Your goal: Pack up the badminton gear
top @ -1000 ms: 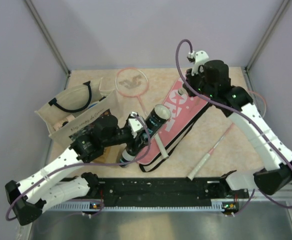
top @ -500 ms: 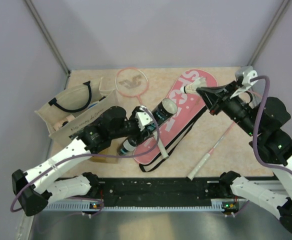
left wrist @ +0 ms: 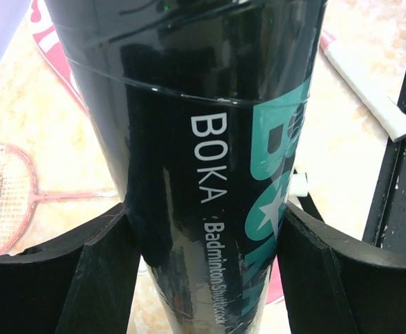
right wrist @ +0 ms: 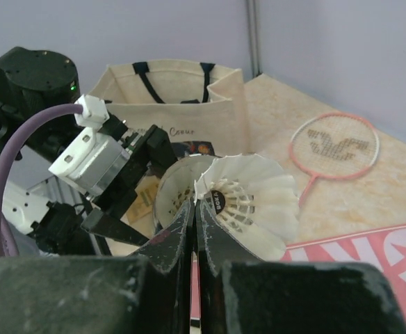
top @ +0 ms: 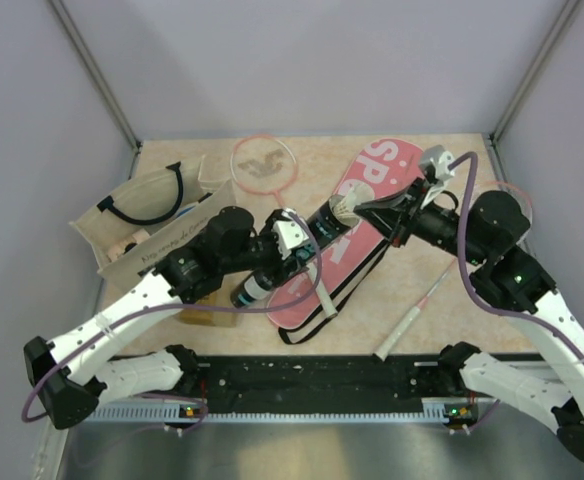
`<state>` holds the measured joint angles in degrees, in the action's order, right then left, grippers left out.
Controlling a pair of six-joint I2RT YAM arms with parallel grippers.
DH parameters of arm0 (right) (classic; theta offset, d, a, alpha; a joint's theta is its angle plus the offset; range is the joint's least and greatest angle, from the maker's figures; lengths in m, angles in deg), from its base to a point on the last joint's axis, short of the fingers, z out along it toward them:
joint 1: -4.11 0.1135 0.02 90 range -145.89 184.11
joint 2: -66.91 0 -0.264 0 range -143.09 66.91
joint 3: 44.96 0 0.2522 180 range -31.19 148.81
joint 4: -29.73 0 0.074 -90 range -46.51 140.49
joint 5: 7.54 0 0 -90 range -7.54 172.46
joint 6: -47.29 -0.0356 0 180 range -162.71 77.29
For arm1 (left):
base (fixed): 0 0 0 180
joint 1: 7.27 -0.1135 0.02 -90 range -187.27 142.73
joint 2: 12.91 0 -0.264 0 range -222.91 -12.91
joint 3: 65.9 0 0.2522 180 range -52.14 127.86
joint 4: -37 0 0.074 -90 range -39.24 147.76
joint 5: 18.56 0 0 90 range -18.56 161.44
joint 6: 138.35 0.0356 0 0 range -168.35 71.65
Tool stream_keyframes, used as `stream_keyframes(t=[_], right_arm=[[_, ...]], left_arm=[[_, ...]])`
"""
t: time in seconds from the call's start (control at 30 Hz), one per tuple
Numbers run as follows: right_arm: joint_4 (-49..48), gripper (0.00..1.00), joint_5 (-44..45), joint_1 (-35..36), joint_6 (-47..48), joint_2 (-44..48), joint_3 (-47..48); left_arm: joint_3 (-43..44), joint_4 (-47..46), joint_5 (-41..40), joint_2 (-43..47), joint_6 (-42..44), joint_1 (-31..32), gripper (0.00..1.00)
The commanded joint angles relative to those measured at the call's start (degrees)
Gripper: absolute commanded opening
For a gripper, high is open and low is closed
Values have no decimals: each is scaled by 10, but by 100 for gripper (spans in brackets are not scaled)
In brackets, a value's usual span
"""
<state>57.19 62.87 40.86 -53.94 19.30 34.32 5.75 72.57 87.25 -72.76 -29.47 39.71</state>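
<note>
My left gripper [left wrist: 206, 216] is shut on the black tube with teal lettering [left wrist: 203, 139], a finger pressed against each side. The tube [top: 290, 252] slants over the pink SPORT cover [top: 387, 160], open mouth toward the right. Pinched by its feather rim in my shut right gripper [right wrist: 195, 202], the white shuttlecock [right wrist: 258, 198] hangs right at the tube's mouth [right wrist: 175, 188]; from above, the shuttlecock [top: 348, 207] touches that end. One pink racket [top: 264, 165] lies at the back. A second racket [top: 422, 305] lies at the right, its head partly under my right arm.
The beige tote bag [top: 152, 215] with black handles stands at the left, close behind my left arm. A small brown cardboard box [top: 207, 318] sits under that arm. The black strap [top: 347, 285] loops off the cover's near edge. Walls enclose the table on three sides.
My right arm swung from the back right across the cover, carrying the shuttlecock leftward to the tube's mouth. My left arm shifted the held tube slightly right and turned it toward the shuttlecock.
</note>
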Motion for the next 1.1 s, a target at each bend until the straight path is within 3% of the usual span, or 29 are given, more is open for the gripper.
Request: stream_keyframes(t=[0.0, 0.73, 1.07], right_arm=[[-58, 0, -57, 3, -27, -20, -21], [-132, 0, -66, 24, -113, -29, -107], [-75, 1, -84, 24, -63, -22, -98]], left_arm=[[35, -12, 22, -10, 38, 2, 35], [34, -67, 41, -9, 19, 2, 34], [28, -76, 46, 3, 39, 2, 33]])
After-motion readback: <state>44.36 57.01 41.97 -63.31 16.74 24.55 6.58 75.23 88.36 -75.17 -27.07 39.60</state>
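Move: The right hand holds a shuttlecock by its skirt, cork towards the tube's open mouth, which lies about 6 cm left, 3 cm ahead and 5 cm below. From the left hand gripping the tube, that mouth is some 11 cm right, 2 cm ahead and 11 cm up. Roughly 40 cm below the right hand lie the pink racket cover, 19 cm ahead, and the left racket, also 19 cm ahead but 18 cm left. Right hand lowers the pinched shuttlecock and carries it left, some 5 cm, into the left-held tube's slightly lowered mouth. ##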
